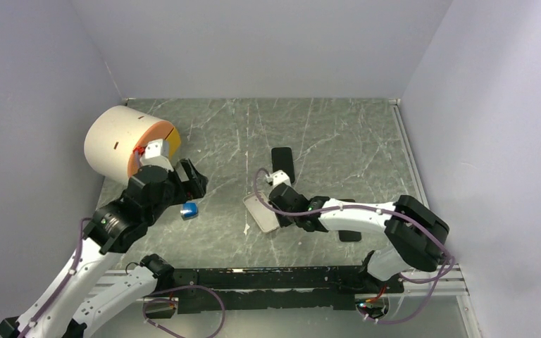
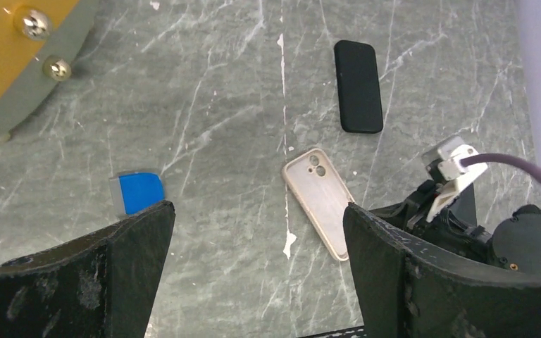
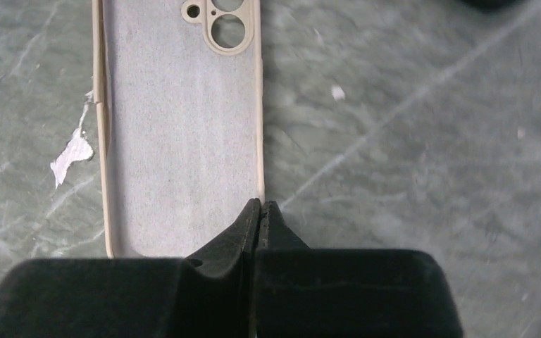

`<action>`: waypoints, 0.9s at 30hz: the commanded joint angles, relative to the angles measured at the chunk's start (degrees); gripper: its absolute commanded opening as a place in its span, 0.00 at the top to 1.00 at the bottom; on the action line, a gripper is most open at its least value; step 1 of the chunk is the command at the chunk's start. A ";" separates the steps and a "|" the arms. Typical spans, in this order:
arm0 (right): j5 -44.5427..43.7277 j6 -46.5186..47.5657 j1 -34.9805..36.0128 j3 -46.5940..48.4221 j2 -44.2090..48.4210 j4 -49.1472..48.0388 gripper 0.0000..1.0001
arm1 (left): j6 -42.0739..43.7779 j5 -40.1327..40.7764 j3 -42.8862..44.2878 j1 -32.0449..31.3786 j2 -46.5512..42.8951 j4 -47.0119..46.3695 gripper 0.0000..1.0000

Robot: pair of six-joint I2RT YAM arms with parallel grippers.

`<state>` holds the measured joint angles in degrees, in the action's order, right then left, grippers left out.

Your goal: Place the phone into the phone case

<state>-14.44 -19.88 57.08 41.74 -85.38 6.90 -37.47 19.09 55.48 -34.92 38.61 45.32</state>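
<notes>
The phone case (image 1: 260, 213) lies flat near the table's middle, pale beige, open side up, with its camera cutout at the far end. It fills the upper left of the right wrist view (image 3: 179, 127) and shows in the left wrist view (image 2: 320, 201). A black phone (image 1: 282, 163) (image 2: 358, 86) lies just beyond it, apart from it. My right gripper (image 1: 279, 220) (image 3: 261, 205) is shut, its tips right at the case's long side rim; whether they pinch the rim I cannot tell. My left gripper (image 1: 196, 177) (image 2: 257, 218) hangs open and empty, left of the case.
A big pale roll with a yellow face (image 1: 123, 144) stands at the back left. A small blue item (image 1: 190, 210) (image 2: 139, 192) lies left of the case. A dark flat thing (image 1: 350, 236) lies partly under my right forearm. Walls enclose the table on three sides.
</notes>
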 commanded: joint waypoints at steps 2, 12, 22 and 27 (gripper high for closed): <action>-3.69 -22.98 0.60 2.43 2.05 11.03 1.00 | -3.56 -2.66 -0.54 -0.02 4.21 -1.10 0.06; -1.59 -34.12 3.46 1.24 4.02 12.15 0.96 | -2.35 -8.33 -2.64 0.11 11.28 -4.87 0.06; -5.90 -35.99 3.48 2.70 9.02 18.49 0.49 | 9.29 -13.25 0.51 0.14 14.73 -6.84 0.06; -11.92 -38.67 2.07 3.63 10.64 25.64 0.31 | 13.47 -12.69 1.66 0.17 14.44 -5.91 0.06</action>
<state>-19.84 -55.81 60.12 42.85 -77.25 25.43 -29.28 7.27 53.98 -34.92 53.63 40.97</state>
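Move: The right hand's shut fingertips are already down on the phone case at its right wall, towards its near end; the middle of the case lies about 2 cm ahead, 6 cm left and 1 cm lower. One black phone lies some 20 cm ahead and 3 cm right of that hand, another about 25 cm right and 1 cm back. From the open left hand the case is about 2 cm ahead, 14 cm right and 23 cm below. Back by about 4 cm, the right hand drags the phone case with its shut fingertips on the right wall, turning some 20 degrees clockwise and tipping more steeply down. It then rises nearly 3 cm off the case while its fingers open well over halfway, easing 2 cm right. Meanwhile the open left hand sinks about 6 cm and goes 5 cm right towards the case, tipping down, then turning clockwise. ##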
